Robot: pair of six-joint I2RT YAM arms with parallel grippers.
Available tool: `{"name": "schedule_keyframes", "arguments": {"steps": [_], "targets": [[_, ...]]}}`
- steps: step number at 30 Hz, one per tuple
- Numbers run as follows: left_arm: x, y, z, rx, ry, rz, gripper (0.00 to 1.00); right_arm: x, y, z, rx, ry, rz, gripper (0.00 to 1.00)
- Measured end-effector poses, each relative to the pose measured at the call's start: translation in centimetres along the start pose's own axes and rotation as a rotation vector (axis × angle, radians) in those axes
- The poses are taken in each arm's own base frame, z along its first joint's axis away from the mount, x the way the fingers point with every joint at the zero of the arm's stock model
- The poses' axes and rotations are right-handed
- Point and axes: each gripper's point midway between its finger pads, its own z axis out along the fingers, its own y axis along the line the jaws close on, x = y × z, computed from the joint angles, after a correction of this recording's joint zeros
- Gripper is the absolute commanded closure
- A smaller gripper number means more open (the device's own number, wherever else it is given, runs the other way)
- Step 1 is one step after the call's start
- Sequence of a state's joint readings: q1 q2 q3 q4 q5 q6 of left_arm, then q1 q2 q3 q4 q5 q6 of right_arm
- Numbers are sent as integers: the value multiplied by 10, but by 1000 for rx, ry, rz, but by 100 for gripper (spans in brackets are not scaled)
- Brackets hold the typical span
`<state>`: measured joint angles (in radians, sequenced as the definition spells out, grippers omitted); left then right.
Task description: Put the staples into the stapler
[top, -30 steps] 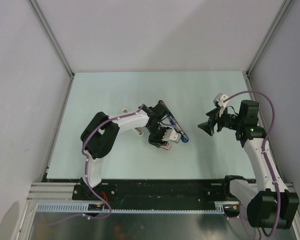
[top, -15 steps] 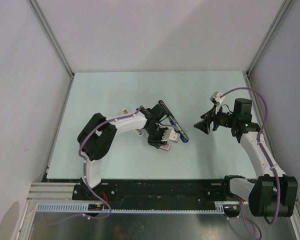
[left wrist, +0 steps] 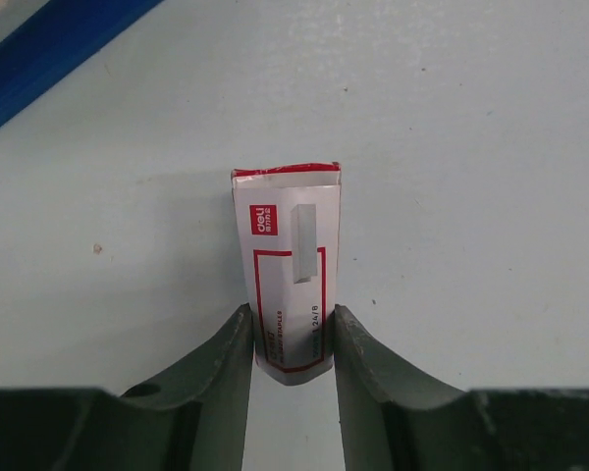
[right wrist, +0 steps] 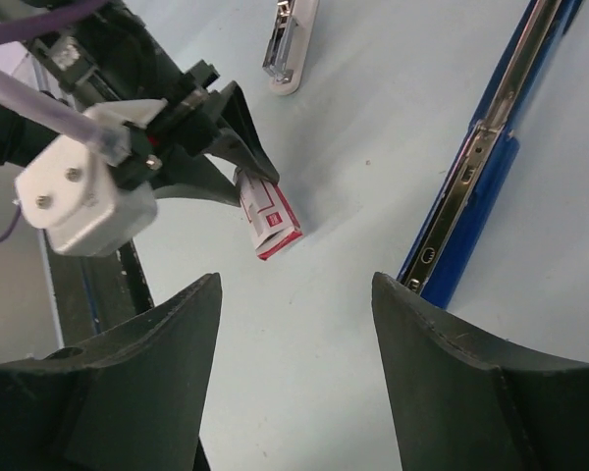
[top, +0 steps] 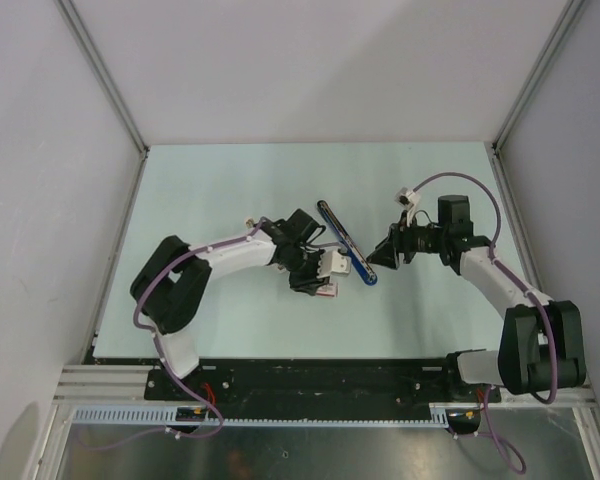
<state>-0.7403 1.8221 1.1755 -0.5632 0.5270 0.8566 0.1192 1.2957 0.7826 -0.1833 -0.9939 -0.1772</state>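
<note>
The staples' box (left wrist: 287, 265), white with red print, is held tilted up off the pale table. My left gripper (left wrist: 290, 339) is shut on its near end, with a finger pressed against each long side. In the top view that gripper (top: 320, 282) and the box (top: 327, 290) sit just left of the stapler (top: 346, 245), which lies opened out, a long blue strip with a metal rail (right wrist: 476, 162). No loose staples show. My right gripper (right wrist: 294, 285) stands open and empty over bare table on the far side of the stapler from the box (right wrist: 270, 221). In the top view this gripper (top: 376, 258) is beside the stapler's near end.
A small white object with a metal part (right wrist: 290, 44) lies on the table beyond the left gripper. White walls and aluminium posts enclose the pale green table (top: 230, 180) at the back and sides. The black base rail (top: 320, 375) runs along the near edge.
The left gripper's jaws have closed onto the staples' box. The right arm has swung left and stretched out towards the stapler, its jaws a little narrower than before.
</note>
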Motion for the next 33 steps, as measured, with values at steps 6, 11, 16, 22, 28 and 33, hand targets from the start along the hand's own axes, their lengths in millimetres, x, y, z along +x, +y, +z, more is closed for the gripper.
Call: {"name": "schedule_keyframes", "arguments": {"steps": [6, 11, 16, 22, 28, 33], "targets": [[-5, -3, -12, -70, -51, -47, 60, 5, -1, 12, -26, 14, 98, 37], [-13, 2, -24, -151, -89, -83, 60, 11, 4, 26, -75, 33, 179, 40], [-25, 9, -40, -232, -134, -111, 59, 26, 5, 40, -121, 80, 291, 46], [-41, 16, -58, -300, -187, -131, 58, 41, 7, 52, -159, 136, 416, 51], [-49, 16, -67, -321, -220, -143, 57, 33, 16, 61, -194, 152, 432, 56], [-46, 13, -63, -319, -207, -146, 58, 23, 17, 62, -216, 133, 454, 57]]}}
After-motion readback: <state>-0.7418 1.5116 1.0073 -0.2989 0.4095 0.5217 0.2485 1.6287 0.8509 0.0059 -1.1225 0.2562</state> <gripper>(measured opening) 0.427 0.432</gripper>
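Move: The left fingers still grip the staples box by its near end, its middle about 2 cm to their right and 1 cm below. From the open, empty right hand the box lies some 10 cm to the left, 3 cm back and about 11 cm lower. The opened blue stapler's middle is about 11 cm ahead and 7 cm right of the left hand; the white strip is roughly 10 cm ahead and 12 cm left of it. Keeping its pinch on the staples box, the left hand lifts it about 8 cm while turning it counter-clockwise and tipping the fingers up, so that the free end points more towards the right gripper. The right hand comes in to meet it, some 6 cm to the left while sinking about 5 cm and then easing back up a little, rolling nearly 30 degrees about its fingers and partly closing them, still short of the box. ##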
